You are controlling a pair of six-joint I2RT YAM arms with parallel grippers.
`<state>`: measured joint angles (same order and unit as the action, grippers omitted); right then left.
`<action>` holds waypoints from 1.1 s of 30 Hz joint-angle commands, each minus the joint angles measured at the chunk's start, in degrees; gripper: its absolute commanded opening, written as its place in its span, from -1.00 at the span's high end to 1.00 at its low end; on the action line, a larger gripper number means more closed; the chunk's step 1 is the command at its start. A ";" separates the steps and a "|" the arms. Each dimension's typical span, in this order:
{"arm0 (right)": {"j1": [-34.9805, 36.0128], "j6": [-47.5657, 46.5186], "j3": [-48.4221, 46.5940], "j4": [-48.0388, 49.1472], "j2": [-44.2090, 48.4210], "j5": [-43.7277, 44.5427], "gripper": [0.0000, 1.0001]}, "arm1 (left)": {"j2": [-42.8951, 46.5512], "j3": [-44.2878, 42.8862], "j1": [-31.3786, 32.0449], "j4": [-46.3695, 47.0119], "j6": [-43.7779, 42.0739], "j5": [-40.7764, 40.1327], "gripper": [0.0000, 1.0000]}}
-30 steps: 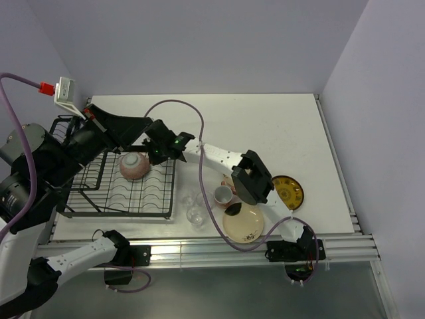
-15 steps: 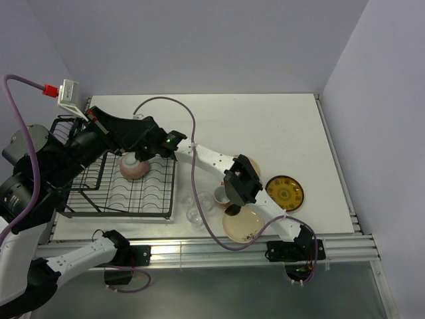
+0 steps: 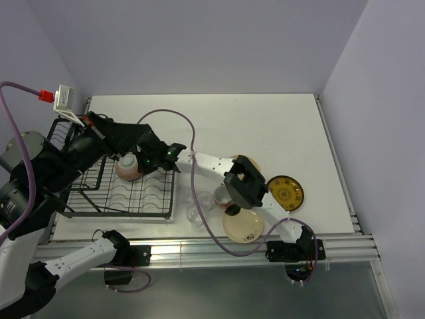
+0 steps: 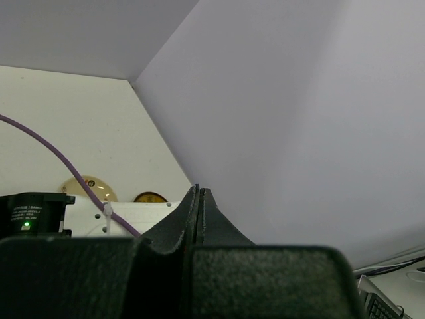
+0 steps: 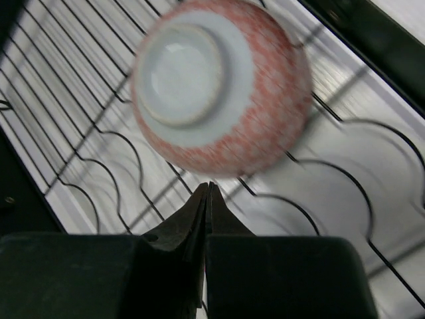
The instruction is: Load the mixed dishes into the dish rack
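Note:
The dish rack [image 3: 133,196], black wire, stands at the table's left. A pink bowl [image 3: 128,167] lies upside down on its grid. My right gripper [image 3: 143,161] reaches in from the right, shut and empty. In the right wrist view its tips [image 5: 208,186] are just short of the blurred bowl [image 5: 219,93]. My left gripper [image 3: 153,141] hovers above the rack's far side, shut and empty, its tips [image 4: 198,189] aimed at the right wall. On the table lie a pink mug [image 3: 222,196], clear glasses [image 3: 196,214], a cream plate [image 3: 244,226] and the yellow plate [image 3: 287,193].
The right arm's white link [image 3: 212,161] and black elbow [image 3: 247,183] span the table's middle above the dishes, with another cream plate [image 3: 252,161] partly hidden behind them. A purple cable [image 3: 176,116] loops over the table. Walls close the back and right.
The right arm has stretched further left over the rack, and its elbow moved left. The upside-down bowl has shifted a little to the left. The left arm drew back slightly left.

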<state>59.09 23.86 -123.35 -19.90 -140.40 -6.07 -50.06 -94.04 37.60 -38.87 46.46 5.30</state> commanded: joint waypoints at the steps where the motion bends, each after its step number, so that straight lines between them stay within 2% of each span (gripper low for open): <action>1: -1.52 -1.44 6.00 4.60 9.61 2.81 1.00 | 0.32 0.35 0.10 2.40 0.74 0.32 1.00; 4: -1.96 -1.97 12.07 5.84 12.86 4.31 1.00 | 0.58 0.70 0.19 2.66 0.83 0.24 1.00; 8: -2.93 -2.15 12.87 5.22 12.08 3.78 1.00 | 0.67 0.88 0.10 2.75 0.92 0.24 1.00; 14: -2.58 -2.41 3.31 2.50 4.36 0.62 1.00 | 0.32 -0.09 0.19 1.70 0.92 0.24 1.00; 18: -1.96 -1.18 -8.10 -0.31 -3.54 -1.14 1.00 | 0.23 -0.53 0.10 0.82 1.00 -0.11 1.00; 22: 0.75 0.92 -16.29 1.61 -8.30 -5.96 1.00 | 1.10 0.52 0.10 0.64 1.79 -0.73 1.00; 29: 0.76 4.97 -8.23 13.37 -4.36 -11.15 1.00 | 0.58 1.93 0.19 2.22 2.50 0.15 1.00; 33: -0.46 4.71 -3.05 15.68 0.72 -10.82 1.00 | -0.82 2.81 0.19 4.15 2.76 2.51 1.00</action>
<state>59.81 27.68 -129.32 -9.96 -147.09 -15.90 -49.60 -91.66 37.60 -38.02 48.23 5.41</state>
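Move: Just to the right hand's left, about 5 cm off and roughly level in height, is the foot-up pink bowl in the dish rack. The rack's far rail runs some 7 cm ahead of that hand. The black side loop is about 14 cm left and 3 cm back; the nearest glass is about 16 cm right and 10 cm back on the table. From the raised left hand, the bowl lies roughly 22 cm left, 15 cm ahead and 44 cm below. Backing off rightwards about 4.5 cm and slightly up, the right hand swings forward, then sweeps left some 10 cm and back about 5 cm, towards the rack's black side loop, to nudge the bowl along with its shut fingertips. On the sweep the fingers tip upward and turn a little counter-clockwise; they stay shut, with no grip on the bowl. ##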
